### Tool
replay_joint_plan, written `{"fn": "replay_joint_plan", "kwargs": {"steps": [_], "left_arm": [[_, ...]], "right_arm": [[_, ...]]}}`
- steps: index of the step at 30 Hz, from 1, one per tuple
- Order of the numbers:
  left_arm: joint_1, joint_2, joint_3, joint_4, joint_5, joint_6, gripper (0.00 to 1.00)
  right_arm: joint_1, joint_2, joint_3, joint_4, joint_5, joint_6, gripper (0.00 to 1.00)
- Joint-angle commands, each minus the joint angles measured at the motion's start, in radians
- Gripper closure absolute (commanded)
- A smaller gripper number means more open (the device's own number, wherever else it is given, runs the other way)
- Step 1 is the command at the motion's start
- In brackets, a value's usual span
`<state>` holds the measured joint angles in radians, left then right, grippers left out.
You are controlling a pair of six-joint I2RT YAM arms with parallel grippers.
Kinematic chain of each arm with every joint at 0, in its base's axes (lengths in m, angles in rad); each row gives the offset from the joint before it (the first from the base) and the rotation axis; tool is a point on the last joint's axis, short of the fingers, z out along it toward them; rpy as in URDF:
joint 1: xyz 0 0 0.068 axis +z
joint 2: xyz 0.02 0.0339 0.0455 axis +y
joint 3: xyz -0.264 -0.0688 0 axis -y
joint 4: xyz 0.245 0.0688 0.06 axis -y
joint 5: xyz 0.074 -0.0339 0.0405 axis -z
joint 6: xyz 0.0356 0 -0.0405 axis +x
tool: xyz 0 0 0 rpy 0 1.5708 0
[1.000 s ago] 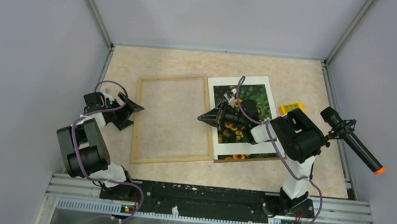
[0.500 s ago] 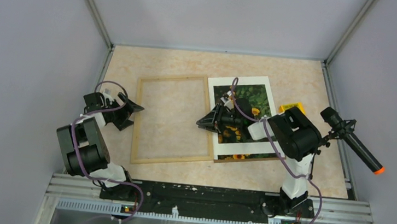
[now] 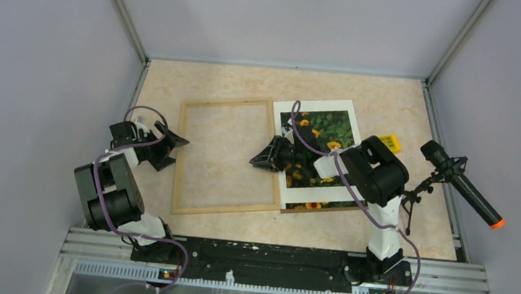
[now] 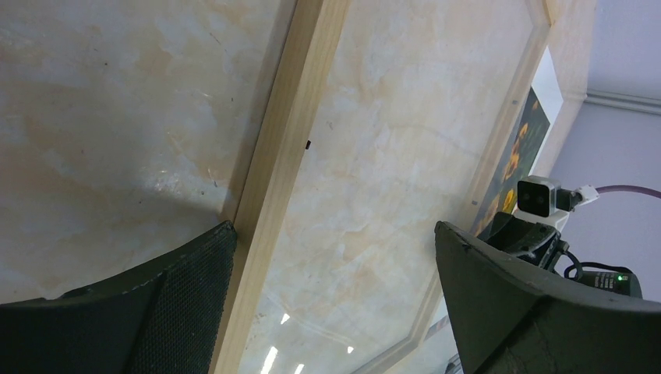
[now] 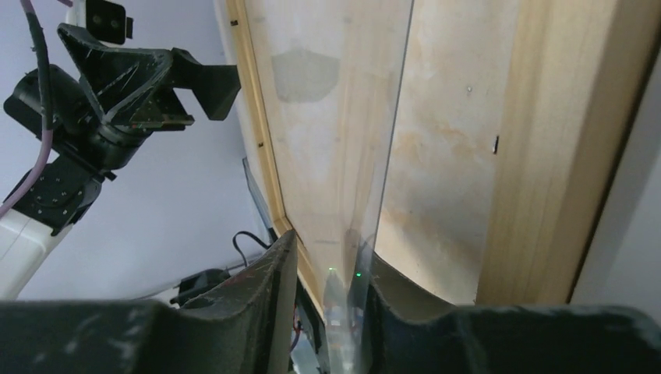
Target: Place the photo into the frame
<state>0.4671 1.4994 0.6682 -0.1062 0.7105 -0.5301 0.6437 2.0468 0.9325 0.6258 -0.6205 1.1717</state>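
The frame of light wood lies flat at the table's middle left, with a clear pane inside it that mirrors lights in the left wrist view. The photo, sunflowers on dark green, lies just right of it under a white mat. My right gripper sits low at the frame's right rail. Its jaws stand partly open, the pane's thin edge runs between them, and there is a gap on one side. My left gripper is wide open astride the frame's left rail.
A brown board peeks out below the mat. A small yellow thing lies right of the photo. A black rod with an orange tip stands at the right wall. Grey walls close in three sides.
My right gripper has come down at the frame's right rail, and its jaws have parted from shut. More of the photo shows. The left arm has not moved.
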Motion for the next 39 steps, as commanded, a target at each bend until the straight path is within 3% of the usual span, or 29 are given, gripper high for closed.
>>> {"fn": "replay_joint_plan", "kwargs": {"steps": [1,6,12,21,39], "left_arm": [[-0.004,0.011,-0.012,0.011,0.070,-0.022,0.01],[-0.004,0.005,-0.001,-0.016,0.045,-0.006,0.01],[-0.001,0.010,0.002,-0.011,0.056,-0.008,0.01],[-0.002,-0.002,-0.001,0.001,0.072,-0.006,0.01],[0.000,0.008,-0.001,0.007,0.081,-0.010,0.01]], "right_arm": [[0.010,0.039,0.065,0.055,0.022,0.037,0.78],[-0.016,0.002,0.042,0.122,-0.047,0.102,1.00],[-0.060,0.022,0.014,0.381,-0.180,0.280,1.00],[-0.067,0.000,0.029,0.335,-0.200,0.247,1.00],[-0.047,0.060,0.023,0.463,-0.209,0.325,1.00]]}}
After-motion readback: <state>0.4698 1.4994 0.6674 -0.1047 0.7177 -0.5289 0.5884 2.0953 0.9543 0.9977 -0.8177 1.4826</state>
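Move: The right edge of the clear sheet over the wooden frame already sits between my right hand's part-open fingers, within a centimetre. The frame's right bar is about 5 cm to the right, 2 cm ahead of it and 3 cm below. The photo's middle lies some 18 cm right, 3 cm ahead and 4 cm below. From my left hand, the sheet edge is roughly 23 cm to the right, about level and neither ahead nor back. I nudge my right hand barely a centimetre forward onto the clear sheet's edge, shut my fingers to pinch it, then lift it about 7 cm away from the frame, quickly at first and then slowly, rolling my wrist some 20 degrees so its left side rises. My left hand stays put, fingers wide open, one still resting against the outside of the frame's left bar. ##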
